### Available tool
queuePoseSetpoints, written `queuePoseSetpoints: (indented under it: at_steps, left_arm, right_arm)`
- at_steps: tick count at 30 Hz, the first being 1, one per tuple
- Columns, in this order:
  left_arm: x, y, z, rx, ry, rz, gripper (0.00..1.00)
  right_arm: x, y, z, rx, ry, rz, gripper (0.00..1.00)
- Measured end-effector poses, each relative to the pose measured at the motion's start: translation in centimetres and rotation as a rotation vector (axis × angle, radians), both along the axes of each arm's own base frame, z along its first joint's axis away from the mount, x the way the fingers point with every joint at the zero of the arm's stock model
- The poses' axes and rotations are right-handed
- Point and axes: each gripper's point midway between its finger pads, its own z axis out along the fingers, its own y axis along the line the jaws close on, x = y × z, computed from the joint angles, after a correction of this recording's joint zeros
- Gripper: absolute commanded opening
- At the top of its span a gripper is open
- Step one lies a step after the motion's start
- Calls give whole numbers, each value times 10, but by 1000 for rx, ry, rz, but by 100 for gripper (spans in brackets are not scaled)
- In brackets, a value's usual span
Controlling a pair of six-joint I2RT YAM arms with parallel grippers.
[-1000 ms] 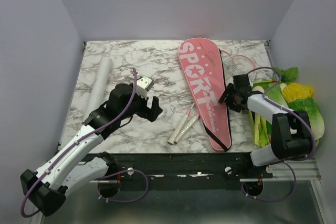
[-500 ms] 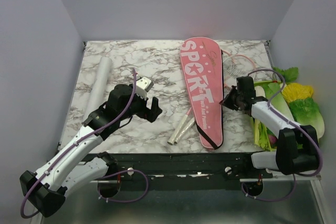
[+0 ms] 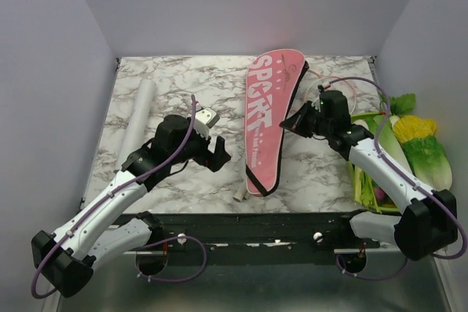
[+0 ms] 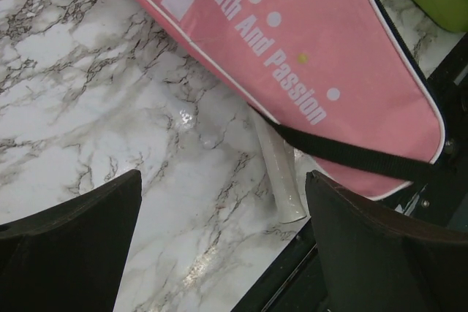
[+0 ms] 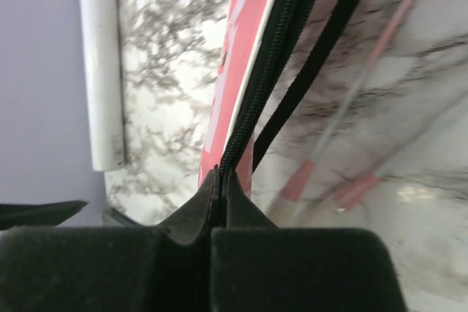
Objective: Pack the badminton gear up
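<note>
The long pink bag [image 3: 265, 118] with white "SPORT" lettering lies down the middle of the table, its right edge raised. My right gripper [image 3: 291, 123] is shut on the bag's black zip edge [image 5: 259, 78], as the right wrist view [image 5: 221, 180] shows. The slim rackets lie mostly under the bag; one handle end [image 3: 240, 196] sticks out at the front, and a head [image 3: 330, 91] shows behind my right arm. My left gripper [image 3: 218, 153] is open and empty just left of the bag [image 4: 292, 42], above the handle end [image 4: 281, 180]. The white tube [image 3: 139, 118] lies at the far left.
Green and yellow toy vegetables [image 3: 409, 144] are piled off the table's right edge. A black strap [image 4: 344, 153] crosses the bag's narrow end near the table's front edge [image 3: 241, 215]. Walls close in the left, back and right sides.
My right gripper has pulled the bag's right edge up and leftward. The bag has swung left and now covers most of the racket handles. My left gripper has shifted slightly right.
</note>
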Motion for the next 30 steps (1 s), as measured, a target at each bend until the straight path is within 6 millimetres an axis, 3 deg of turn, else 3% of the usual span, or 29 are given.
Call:
queuePoseSetpoints:
  at_steps: [4, 12, 14, 16, 19, 22, 27, 30]
  left_arm:
    - [2, -3, -6, 2, 34, 8, 99]
    - [8, 3, 12, -12, -29, 46, 99]
    - [7, 6, 17, -13, -55, 46, 99]
    - [6, 7, 22, -21, -77, 46, 99]
    - [5, 10, 27, -27, -100, 51, 99]
    - [7, 10, 23, -18, -97, 53, 99]
    - [14, 12, 6, 33, -64, 83, 99]
    - [21, 17, -7, 84, -41, 115, 99]
  right_arm:
    - [-1, 43, 5, 55, 8, 66, 1]
    - [2, 103, -35, 94, 120, 86, 1]
    - [8, 120, -43, 95, 139, 95, 13]
    - [14, 136, -49, 102, 152, 101, 35]
    - [17, 151, -56, 111, 167, 112, 52]
    - [19, 156, -59, 114, 169, 117, 61]
    - [17, 152, -54, 89, 147, 128, 62]
    - [11, 138, -40, 56, 103, 116, 62]
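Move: The right hand still grips the pink bag by its zippered right edge, raised off the table; the bare table where the bag will lie is centred some 19 cm to its left, 3 cm farther out and 15 cm below. Down on the table, the racket handles are about 16 cm back and 8 cm left of this hand, the racket heads roughly 12 cm ahead and 19 cm right. From the left hand, that bare spot is about 12 cm ahead, level sideways, some 18 cm down. Keeping its pinch on the zippered edge, the right hand carries the pink bag about 15 cm to the left, away from above the racket handles, first barely rising and then sinking some 6 cm, before its fingers open to a bit over half and let the edge go, and the hand starts back up and right by about 2 cm. The open, empty left hand meanwhile rises a couple of centimetres and sinks again, drifting slightly forward and left. ##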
